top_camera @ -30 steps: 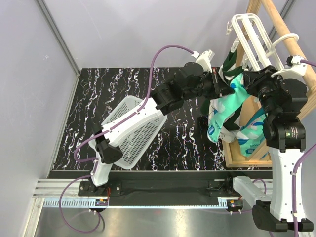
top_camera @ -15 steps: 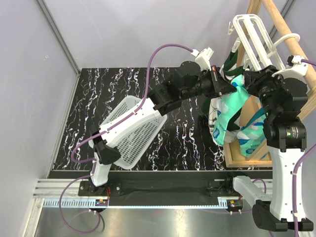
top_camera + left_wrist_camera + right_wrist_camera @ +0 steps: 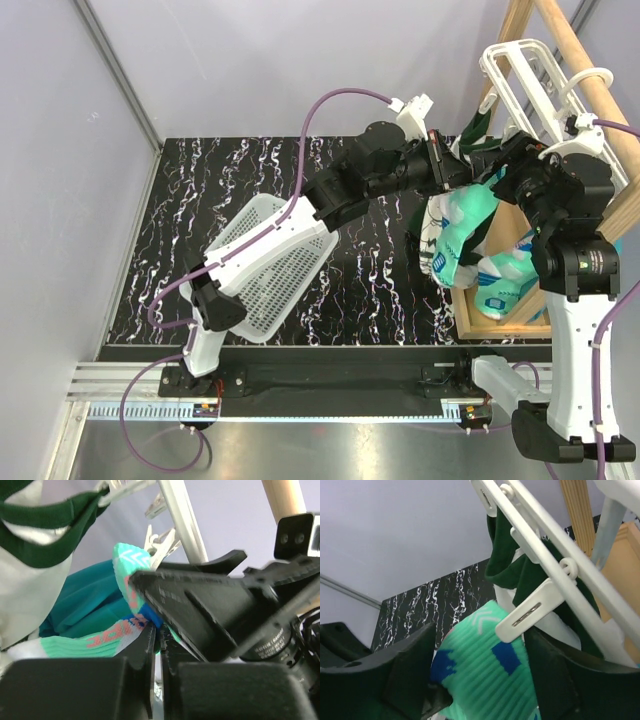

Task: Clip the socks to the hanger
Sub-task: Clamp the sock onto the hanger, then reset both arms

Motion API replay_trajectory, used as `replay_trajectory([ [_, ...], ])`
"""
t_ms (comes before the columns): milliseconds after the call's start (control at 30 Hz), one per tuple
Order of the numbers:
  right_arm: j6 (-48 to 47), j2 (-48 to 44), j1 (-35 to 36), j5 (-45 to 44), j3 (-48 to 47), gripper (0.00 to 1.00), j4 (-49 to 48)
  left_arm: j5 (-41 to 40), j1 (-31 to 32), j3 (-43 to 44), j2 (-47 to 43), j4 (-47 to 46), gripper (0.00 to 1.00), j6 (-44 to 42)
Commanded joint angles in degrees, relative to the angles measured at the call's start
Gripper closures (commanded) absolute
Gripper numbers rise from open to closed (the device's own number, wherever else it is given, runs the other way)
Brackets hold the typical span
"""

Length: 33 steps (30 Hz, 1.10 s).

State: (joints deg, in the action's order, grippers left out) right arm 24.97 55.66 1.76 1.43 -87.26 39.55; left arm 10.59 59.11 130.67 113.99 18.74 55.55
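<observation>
My left gripper [image 3: 452, 176] reaches across to the white hanger [image 3: 533, 80] and is shut on the cuff of a mint-green sock [image 3: 458, 228]. In the left wrist view the jaws [image 3: 159, 635] pinch that sock [image 3: 129, 578] by its blue patch. My right gripper [image 3: 503, 182] is right beside it under the hanger. In the right wrist view its jaws [image 3: 482, 675] stand wide open around the sock's cuff [image 3: 485, 680]. A white clip [image 3: 530, 612] of the hanger [image 3: 547, 527] hangs over the cuff's top edge. Another mint sock [image 3: 497, 290] hangs lower.
A dark green and white sock [image 3: 506, 555] hangs clipped on the hanger. Teal cloth [image 3: 82, 597] hangs behind. The wooden rack [image 3: 575, 55] holds the hanger at the right. A white mesh basket [image 3: 268, 268] lies tipped on the black marbled table [image 3: 200, 200].
The hanger has swung up and to the right. The right wrist has risen with it. The left gripper has lifted the sock's cuff slightly toward the clips.
</observation>
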Motion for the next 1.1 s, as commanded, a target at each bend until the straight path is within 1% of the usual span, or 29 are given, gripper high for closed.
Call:
replay_trajectory([
  [0, 1.0, -0.5, 0.5, 1.3, -3.3, 0.19, 2.3, 3.1, -1.1, -1.0, 0.2, -6.9, 0.81, 1.6],
  [33, 1.1, -0.6, 0.5, 0.4, -3.7, 0.15, 3.5, 3.3, -1.5, -3.3, 0.1, -7.7, 0.71, 1.8],
  [67, 1.1, -0.5, 0.5, 0.1, -4.1, 0.10, 4.4, 3.3, -1.6, -4.1, -0.1, -8.1, 0.55, 2.4],
  [133, 1.2, -0.4, 0.5, -1.1, -5.3, 0.05, 7.0, 3.0, -2.2, -5.4, 0.2, -7.9, 0.45, 2.5],
  [167, 1.1, -0.2, 0.5, -1.1, -5.7, 0.02, 8.1, 2.4, -2.3, -5.9, 0.3, -6.4, 0.41, 1.8],
  [200, 0.6, 0.0, 0.5, -1.1, -6.8, 0.00, 9.1, 2.1, -2.3, -5.6, 0.6, -5.0, 0.37, 1.2],
  [233, 0.5, 0.5, 0.5, -3.0, -7.5, 0.00, 11.9, 1.5, -2.3, -5.4, 0.8, -2.1, 0.35, 0.4],
  [300, 0.2, 1.6, 0.6, -4.9, -10.7, 0.00, 15.6, -0.1, -2.3, -6.7, 0.2, 0.0, 0.29, -1.8],
  [333, 0.0, 2.4, 0.5, -6.2, -11.8, 0.00, 19.2, -0.7, -2.3, -7.6, -1.4, 0.5, 0.29, -2.4],
  [433, -0.3, 2.4, 0.5, -7.4, -13.7, 0.00, 23.9, -3.5, -2.3, -13.1, -5.6, 1.0, 0.26, -5.3],
  [567, -0.5, 0.7, 0.6, -9.9, -12.9, 0.00, 27.3, -7.7, -2.3, -16.9, -10.8, 5.4, 0.26, -12.8],
  [633, -0.8, 0.6, 0.7, -11.0, -12.9, 0.00, 29.5, -8.7, -2.3, -20.8, -13.1, 6.7, 0.26, -14.6],
  [667, -1.1, 0.5, 0.8, -11.5, -12.9, 0.00, 30.1, -9.2, -2.2, -22.6, -15.9, 6.9, 0.26, -15.9],
  [700, -1.0, 0.3, 0.7, -12.3, -13.2, 0.00, 30.6, -9.5, -2.2, -26.0, -17.3, 7.0, 0.27, -16.6],
  [767, -1.2, 0.6, 0.8, -12.5, -15.2, 0.00, 32.1, -10.4, -2.2, -29.9, -21.7, 7.3, 0.27, -18.1],
  [800, -1.2, 0.7, 0.8, -12.3, -16.2, 0.00, 32.3, -12.2, -2.2, -31.7, -23.4, 7.2, 0.27, -18.5],
  [833, -1.4, 0.5, 0.8, -11.8, -17.0, 0.00, 31.6, -12.9, -2.2, -35.6, -24.9, 6.5, 0.27, -18.6],
  [867, -1.9, 0.3, 0.9, -10.8, -18.5, 0.00, 31.0, -13.0, -2.2, -37.3, -26.3, 6.0, 0.28, -19.1],
  [900, -2.2, 0.5, 0.8, -6.7, -19.0, 0.00, 29.6, -13.3, -2.2, -39.2, -29.3, 5.5, 0.28, -19.2],
  [933, -2.5, 0.9, 0.8, -3.5, -19.7, 0.00, 28.7, -13.6, -2.2, -40.7, -30.6, 4.7, 0.28, -19.4],
  [967, -2.9, 1.6, 0.9, 0.5, -20.4, 0.00, 27.7, -13.8, -2.2, -44.0, -32.1, 4.5, 0.28, -19.9],
  [1000, -2.8, 2.9, 1.0, 7.9, -20.8, 0.00, 26.8, -14.1, -2.2, -45.4, -33.4, 4.2, 0.28, -20.2],
  [1067, -2.2, 4.4, 1.0, 14.1, -21.5, 0.00, 24.0, -15.0, -2.2, -49.6, -37.0, 3.9, 0.28, -20.7],
])
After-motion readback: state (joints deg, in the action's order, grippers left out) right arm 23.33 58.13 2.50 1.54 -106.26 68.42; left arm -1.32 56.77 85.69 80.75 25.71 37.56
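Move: The hanger's clip, already on the teal sock's cuff, is about 4 cm right of the left hand, 1 cm ahead and 3 cm above. From the right hand it is some 3 cm ahead, 1 cm left and 1 cm up. From there the teal sock's middle hangs some 2 cm back, 3 cm left and 9 cm below, and the green-and-white sock 9 cm ahead, 2 cm left and 6 cm below. Left lets go of the sock, sinks about 12 cm, swings left; right opens wider, backs off 7 cm. ##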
